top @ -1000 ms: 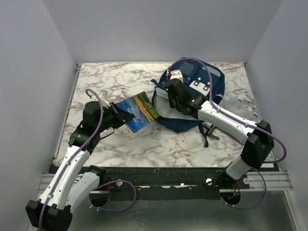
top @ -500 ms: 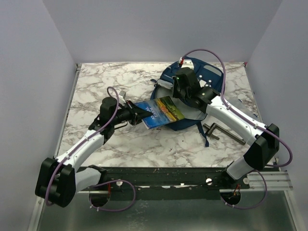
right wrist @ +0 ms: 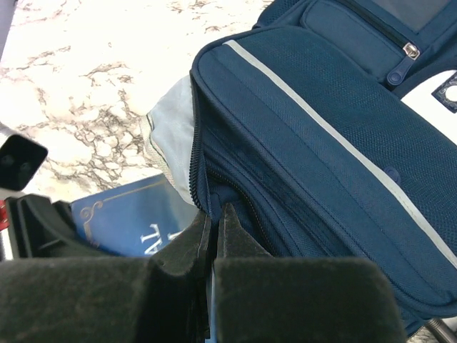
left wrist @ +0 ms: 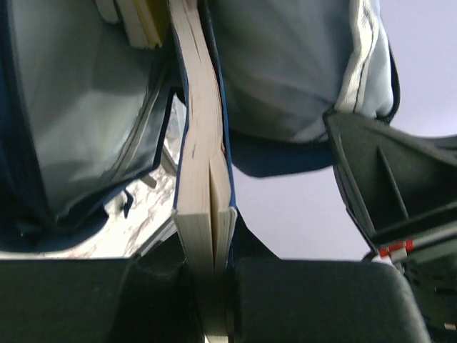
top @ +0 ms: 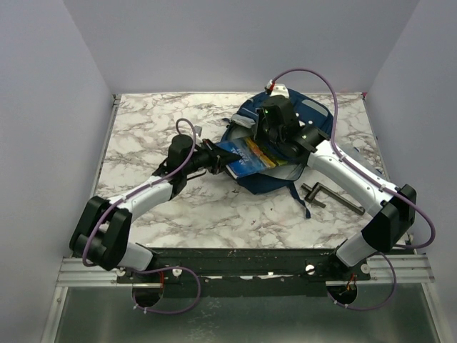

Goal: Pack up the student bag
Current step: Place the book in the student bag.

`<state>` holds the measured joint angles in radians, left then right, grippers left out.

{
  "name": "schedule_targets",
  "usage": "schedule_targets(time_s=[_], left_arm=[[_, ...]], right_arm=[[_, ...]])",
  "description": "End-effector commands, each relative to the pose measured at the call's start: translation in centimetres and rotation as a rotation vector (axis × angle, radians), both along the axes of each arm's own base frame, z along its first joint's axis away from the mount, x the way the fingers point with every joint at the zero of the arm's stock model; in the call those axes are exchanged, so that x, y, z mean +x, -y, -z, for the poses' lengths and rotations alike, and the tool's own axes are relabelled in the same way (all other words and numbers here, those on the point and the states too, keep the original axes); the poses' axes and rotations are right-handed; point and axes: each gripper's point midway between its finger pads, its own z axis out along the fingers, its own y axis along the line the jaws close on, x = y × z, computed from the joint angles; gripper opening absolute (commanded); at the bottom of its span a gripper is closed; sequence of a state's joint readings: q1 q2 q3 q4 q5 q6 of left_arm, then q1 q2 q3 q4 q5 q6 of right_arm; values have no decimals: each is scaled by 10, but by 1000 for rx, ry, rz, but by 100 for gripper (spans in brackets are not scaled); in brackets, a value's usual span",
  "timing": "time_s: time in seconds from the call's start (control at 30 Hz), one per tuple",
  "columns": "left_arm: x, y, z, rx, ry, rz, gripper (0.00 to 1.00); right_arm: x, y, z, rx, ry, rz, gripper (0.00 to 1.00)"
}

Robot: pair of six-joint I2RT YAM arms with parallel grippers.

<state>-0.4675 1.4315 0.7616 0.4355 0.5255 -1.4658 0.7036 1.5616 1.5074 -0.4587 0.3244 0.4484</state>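
Note:
The navy student bag lies at the back right of the table, its mouth facing left. My right gripper is shut on the zipper edge of the bag's opening and holds it up; in the right wrist view the jaws pinch that blue fabric. My left gripper is shut on a blue-covered book, whose far end is inside the bag's mouth. In the left wrist view the book's pages run edge-on from the jaws between the bag's pale grey lining.
A metal crank-like tool lies on the marble table right of the bag, next to a dangling strap. The edge of another pale-paged item shows deep inside the bag. White walls enclose the table.
My left arm has carried the book rightward from mid-table into the bag's mouth. My right gripper has drawn the opening's edge up and back, still shut on it.

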Motion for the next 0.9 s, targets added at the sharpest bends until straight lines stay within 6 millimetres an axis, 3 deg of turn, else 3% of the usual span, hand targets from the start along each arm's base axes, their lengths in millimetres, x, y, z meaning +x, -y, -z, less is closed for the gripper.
schedule_targets(time_s=[0.0, 0.23, 0.5, 0.63, 0.83, 0.87], left_arm=[[35, 15, -40, -73, 153, -66, 0], [69, 44, -23, -40, 153, -133, 0], [112, 74, -3, -20, 150, -430, 0], [138, 100, 6, -42, 144, -522, 0], [168, 110, 14, -29, 188, -600, 0], [170, 110, 15, -26, 187, -603, 5]], right_arm=[[5, -22, -93, 227, 189, -39, 1], [3, -27, -92, 243, 176, -60, 1], [-1, -35, -88, 287, 142, -90, 1], [-4, -41, -93, 336, 131, -107, 1], [-5, -38, -103, 379, 136, -103, 1], [-4, -36, -104, 381, 137, -100, 1]])
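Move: The left hand grips a book whose front end is already in the bag's mouth. The mouth's middle lies about 13 cm to its right, 3 cm ahead and 7 cm lower; the yellow book inside is some 20 cm right, 12 cm ahead and 9 cm lower. The rim held by the right gripper is roughly 10 cm ahead, 11 cm right and 4 cm above. From the right hand, the mouth's middle is about 7 cm back, 2 cm right and 11 cm lower. Still clamping the book by its rear end, the left gripper slides it deeper into the bag between the yellow book and the grey lining, going forward and right about 18 cm while sinking 6 cm, and swinging counter-clockwise by 25-30 degrees. The right gripper keeps its pinch on the raised rim, rolling only slightly. ##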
